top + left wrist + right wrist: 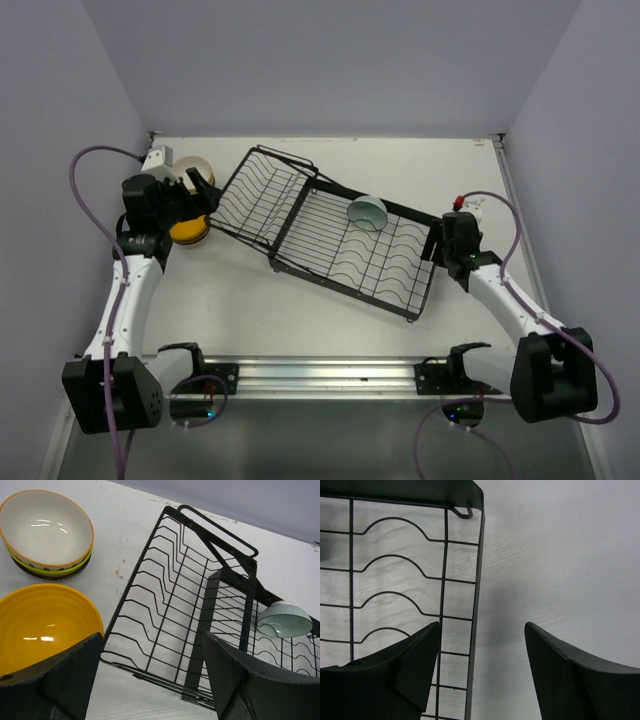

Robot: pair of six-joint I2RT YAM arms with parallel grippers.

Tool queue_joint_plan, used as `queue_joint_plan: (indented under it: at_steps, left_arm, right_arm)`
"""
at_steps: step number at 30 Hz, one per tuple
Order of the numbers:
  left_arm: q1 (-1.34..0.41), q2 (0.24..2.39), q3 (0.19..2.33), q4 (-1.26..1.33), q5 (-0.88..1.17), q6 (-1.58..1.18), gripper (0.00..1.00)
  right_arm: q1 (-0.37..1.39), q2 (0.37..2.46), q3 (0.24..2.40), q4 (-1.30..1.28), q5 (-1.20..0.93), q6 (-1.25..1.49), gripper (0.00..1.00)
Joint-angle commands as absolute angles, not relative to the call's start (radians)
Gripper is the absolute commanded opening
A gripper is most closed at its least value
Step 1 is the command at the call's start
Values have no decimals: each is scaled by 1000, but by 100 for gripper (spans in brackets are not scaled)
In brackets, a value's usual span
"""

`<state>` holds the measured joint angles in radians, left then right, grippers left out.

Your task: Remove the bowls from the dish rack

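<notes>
The black wire dish rack [320, 230] lies across the middle of the table, and a pale teal bowl [367, 212] sits on its flat wavy section. To the rack's left, an orange-yellow bowl [45, 627] stands on the table. Behind it is a stack of bowls [46, 530] topped by a cream one with an orange rim. My left gripper [200, 197] hangs open above the orange-yellow bowl's right side and the basket section's near corner [150, 630], holding nothing. My right gripper [482, 630] is open over the rack's right edge wire [477, 580]. The teal bowl [284, 620] also shows far right in the left wrist view.
Side walls stand close to the table on the left and right. A small red-and-white cable fitting sits on the right arm's wrist. The arm bases and a metal rail [320, 375] run along the near edge.
</notes>
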<state>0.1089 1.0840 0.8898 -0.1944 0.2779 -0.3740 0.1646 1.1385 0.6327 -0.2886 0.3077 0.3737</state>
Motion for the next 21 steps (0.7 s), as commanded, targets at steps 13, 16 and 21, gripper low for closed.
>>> queue_joint_plan:
  at_steps: [13,16,21]
  left_arm:
    - [86,1055,894,-149,347,-371,84]
    - [87,1055,894,-146,359,-373,84]
    - [87,1054,894,-144,365,-373,84]
  right_arm:
    - [95,1367,785,-212,302,347,31]
    - [65,1405,814,-204,290,339,30]
    - [-32,1471,842,-175,229,353,24]
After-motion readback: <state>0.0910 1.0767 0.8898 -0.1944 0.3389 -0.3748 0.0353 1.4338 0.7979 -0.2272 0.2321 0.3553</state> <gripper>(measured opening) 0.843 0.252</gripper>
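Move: The rack's right end rail passes just under the right hand; the stretch to be gripped is about 4 cm ahead, 1 cm to its right and some 3 cm lower, and the rack's far right corner is roughly 8 cm ahead, also 1 cm right and 3 cm lower. The mint bowl sits about 7 cm ahead, 14 cm left, slightly below. From the left hand, that rail is around 45 cm right, 4 cm back and 18 cm down. The right hand's fingers close most of the way around the rack's right end rail, the left finger coming against it. The hand first sinks about 3 cm, then slides forward along the rail some 5 cm towards the far corner, veering about 2.5 cm right and drawing the rack with it late on. ##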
